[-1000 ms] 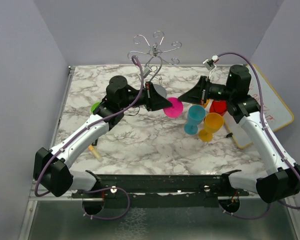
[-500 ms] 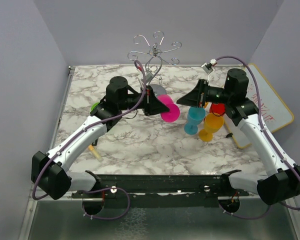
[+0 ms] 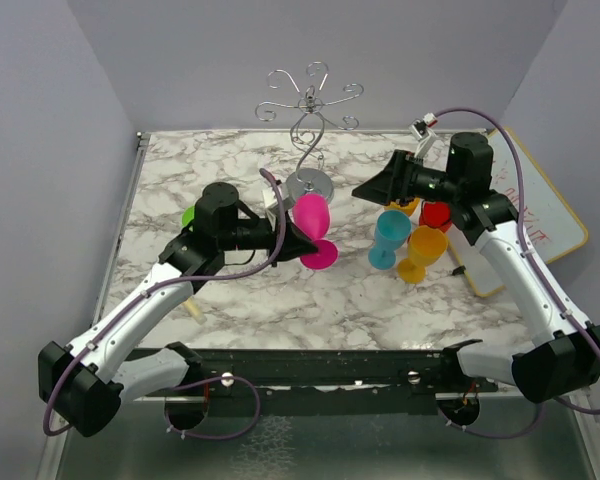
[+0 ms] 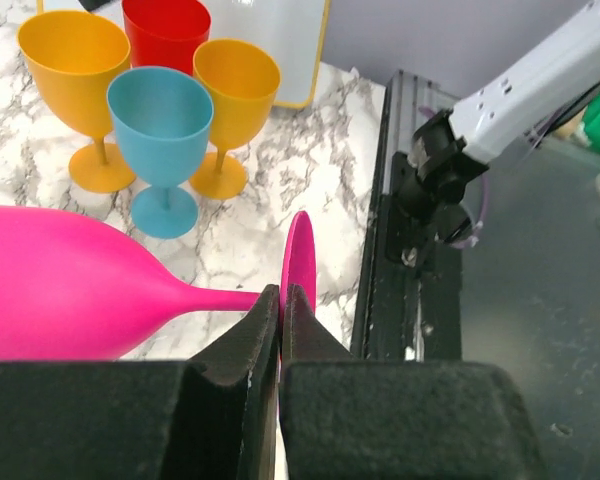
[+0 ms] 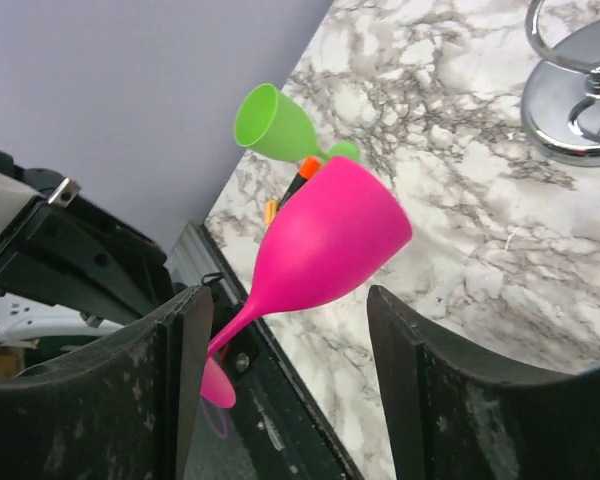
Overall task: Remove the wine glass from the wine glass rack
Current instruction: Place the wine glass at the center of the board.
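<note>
The pink wine glass (image 3: 312, 215) hangs tilted above the marble table, off the wine glass rack (image 3: 310, 100). That silver wire rack stands behind it on its round base (image 3: 309, 184). My left gripper (image 3: 298, 240) is shut on the rim of the glass's foot (image 4: 300, 255). In the left wrist view, the left gripper (image 4: 281, 295) has its jaws pinched on that disc, and the bowl (image 4: 70, 280) reaches left. My right gripper (image 3: 365, 188) is open, apart from the glass. In the right wrist view, the pink glass (image 5: 335, 235) shows beyond the right gripper (image 5: 285, 292), untouched.
A teal glass (image 3: 389, 235), two yellow glasses (image 3: 423, 250) and a red cup (image 3: 437, 215) stand under the right arm. A green glass (image 3: 192, 215) lies behind the left arm. A white board (image 3: 540, 215) lies at the right edge, and a pen (image 3: 192, 305) at the near left.
The right gripper opened and stayed about where it was as the pink glass moved away. The left gripper closed on its foot and carried it toward the near side, away from the rack, tilting it.
</note>
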Controlling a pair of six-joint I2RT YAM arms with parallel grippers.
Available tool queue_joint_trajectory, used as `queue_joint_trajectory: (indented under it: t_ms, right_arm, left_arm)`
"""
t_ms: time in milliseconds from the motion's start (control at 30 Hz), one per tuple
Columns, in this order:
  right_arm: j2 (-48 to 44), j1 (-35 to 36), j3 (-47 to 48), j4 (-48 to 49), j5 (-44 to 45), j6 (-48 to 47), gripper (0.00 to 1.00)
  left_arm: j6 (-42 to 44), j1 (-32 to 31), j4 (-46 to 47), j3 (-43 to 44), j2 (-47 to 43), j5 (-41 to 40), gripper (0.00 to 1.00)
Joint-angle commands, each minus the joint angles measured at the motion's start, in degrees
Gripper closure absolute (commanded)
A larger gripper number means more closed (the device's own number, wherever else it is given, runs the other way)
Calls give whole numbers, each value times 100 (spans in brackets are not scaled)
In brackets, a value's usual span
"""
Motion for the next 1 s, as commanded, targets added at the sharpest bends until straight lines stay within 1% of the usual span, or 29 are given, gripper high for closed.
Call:
queue_joint_trajectory:
  t_ms: [0, 67, 200, 233, 300, 400, 500, 567, 667, 767, 900, 967]
  right_arm:
    - [19, 1, 261, -379, 633, -442, 26]
    - [49, -3, 426, -644, 978, -669, 22]
    - [42, -8, 527, -721, 1337, -819, 21]
    - [20, -8, 494, -654, 1353, -809, 21]
    - [-2, -8, 428, -531, 1294, -771, 21]
    - [26, -8, 378, -418, 1004, -750, 21]
    - [133, -4, 388, -330, 445, -769, 21]
    - [264, -8, 436, -243, -162, -780, 21]
    - [492, -8, 535, 35, -1297, -660, 21]
    - [729, -5, 615, 283, -2232, -529, 19]
    - [950, -8, 843, 130, -2407, -876, 19]
    - [1064, -8, 933, 251, -2617, -912, 19]
  left_arm:
    - [1106, -28, -126, -271, -344, -167, 100]
    - [1219, -28, -125, -298, -394, -331, 99]
    - [1455, -28, -130, -328, -466, -582, 99]
    - [1672, -28, -138, -375, -481, -329, 100]
    - [2471, -30, -213, -551, -555, 553, 100]
    - [2797, -32, -163, -742, -729, 586, 100]
    - [3411, -37, -225, -886, -966, 557, 100]
    - [3757, -37, -232, -974, -1105, 561, 100]
    - [4103, -37, -291, -1047, -1205, 588, 100]
    - [4478, -37, -541, -954, -1226, 857, 100]
    - [4574, -43, -604, -856, -1223, 1315, 100]
    - [4624, -67, -670, -809, -1222, 1515, 100]
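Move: The left hand holds the pink wine glass by its foot end, bowl pointing forward, its middle some 7 cm ahead and 1 cm right. The table's open middle lies roughly 15 cm ahead and 22 cm below; the standing blue glass is about 12 cm ahead, 15 cm right and 13 cm down, the near yellow one 9 cm ahead, 22 cm right, equally low. From the right hand, the pink glass's middle is about 4 cm back, 8 cm left and 3 cm down. Keeping its pinch on the pink glass near the foot, the left hand rolls the glass some 40 degrees, bowl swinging up from level, while drawing back, left and down about 5 cm in all. The empty right hand spreads its fingers wider, backs off 3 cm forward and right, then reverses to finish about 2 cm left of its start, turned counter-clockwise. ##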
